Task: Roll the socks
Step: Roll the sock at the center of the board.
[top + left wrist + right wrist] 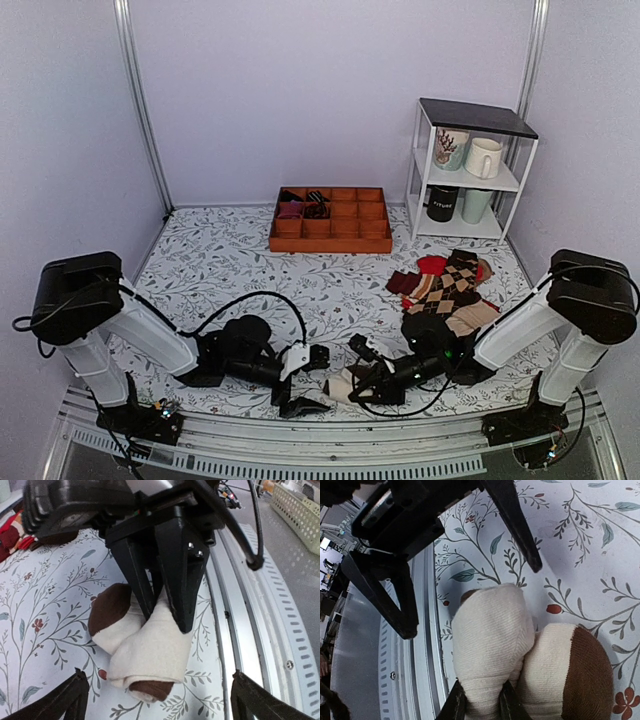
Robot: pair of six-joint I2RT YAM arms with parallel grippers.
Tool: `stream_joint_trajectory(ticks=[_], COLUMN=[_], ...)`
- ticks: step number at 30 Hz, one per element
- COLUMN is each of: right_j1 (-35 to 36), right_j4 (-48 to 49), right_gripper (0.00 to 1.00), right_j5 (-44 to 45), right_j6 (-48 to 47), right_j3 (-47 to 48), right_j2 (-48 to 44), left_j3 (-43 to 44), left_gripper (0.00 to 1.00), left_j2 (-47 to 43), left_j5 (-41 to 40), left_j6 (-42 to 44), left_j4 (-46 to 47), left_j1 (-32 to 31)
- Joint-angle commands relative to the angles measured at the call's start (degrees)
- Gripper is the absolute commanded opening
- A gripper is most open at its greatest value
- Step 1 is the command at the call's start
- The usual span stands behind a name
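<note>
The socks [338, 386] lie as a cream-white bundle with dark brown toes at the table's near edge, between the two arms. In the left wrist view the socks [150, 650] show a rolled end with brown inside. My left gripper [316, 380] [157, 685] is open wide, one finger on each side of the bundle and not touching it. My right gripper [358, 384] [482, 705] is shut on the cream fabric of the socks [490, 640], pinching one end. The right gripper's black fingers [175, 580] press down onto the bundle from above in the left wrist view.
A metal rail [330, 445] runs along the near table edge, right beside the socks. A pile of argyle and red socks [450, 285] lies at the right. A wooden compartment tray [330, 240] sits at the back, and a white shelf [515, 180] holds mugs.
</note>
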Motion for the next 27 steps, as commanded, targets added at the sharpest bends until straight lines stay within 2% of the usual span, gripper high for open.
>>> stream_joint_trajectory(ticks=[1, 3, 8, 13, 18, 19, 20, 21, 27], right_j1=[-0.3, -0.4, -1.3, -1.8, -2.3, -2.4, -2.6, -2.6, -2.8], right_j4=[-11.0, -11.0, -11.1, -11.2, -11.5, -11.6, -11.7, -11.7, -13.0], right_gripper=[0.09, 0.09, 0.09, 0.09, 0.09, 0.09, 0.09, 0.09, 0.12], right_j5=[-3.9, -4.4, -5.0, -5.6, -5.6, -5.6, -5.8, -5.8, -5.1], right_j6=[3.5, 3.4, 3.4, 3.3, 3.1, 3.1, 3.1, 3.1, 3.1], right_j3=[-1.8, -1.4, -1.1, -0.7, -0.6, -0.5, -0.5, -0.4, 0.6], right_j2=[5.7, 6.2, 7.0, 7.6, 7.7, 7.8, 7.9, 7.9, 6.9], left_j3=[0.2, 0.3, 1.7, 3.1, 5.5, 6.0, 6.6, 7.0, 9.4], left_gripper=[0.97, 0.92, 0.74, 0.49, 0.37, 0.29, 0.08, 0.00, 0.00], left_j2=[4.0, 5.0, 6.6, 7.9, 10.4, 10.7, 11.2, 11.5, 12.9], left_j5=[3.0, 3.9, 5.9, 6.7, 6.5, 6.7, 7.0, 7.0, 5.7], left_j6=[3.6, 3.5, 2.9, 2.5, 2.0, 1.8, 1.6, 1.1, -3.4], left_j4=[7.7, 8.3, 7.4, 6.5, 3.6, 3.0, 2.2, 1.8, -5.9], left_j1=[-0.3, -0.3, -0.3, -0.4, -0.5, -0.5, -0.6, -0.6, -0.5])
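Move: Just to the right of the open left fingers lies the cream sock, its middle about 5 cm right of that hand, level with it in reach and some 3 cm lower. The sock's brown end sits about 7 cm right and 3 cm forward of the left hand; the metal rail runs roughly 7 cm behind. For the right hand, which still pinches the roll, the sock's middle is about 2 cm left and 1 cm below. Sinking about 2 cm first, the left hand then shifts some 2.5 cm right towards the right gripper, closing from wide open until it pinches the near cream end of the sock. The right hand stays in place with its pinch kept, rolling about 10 degrees so its forward side tips down. ##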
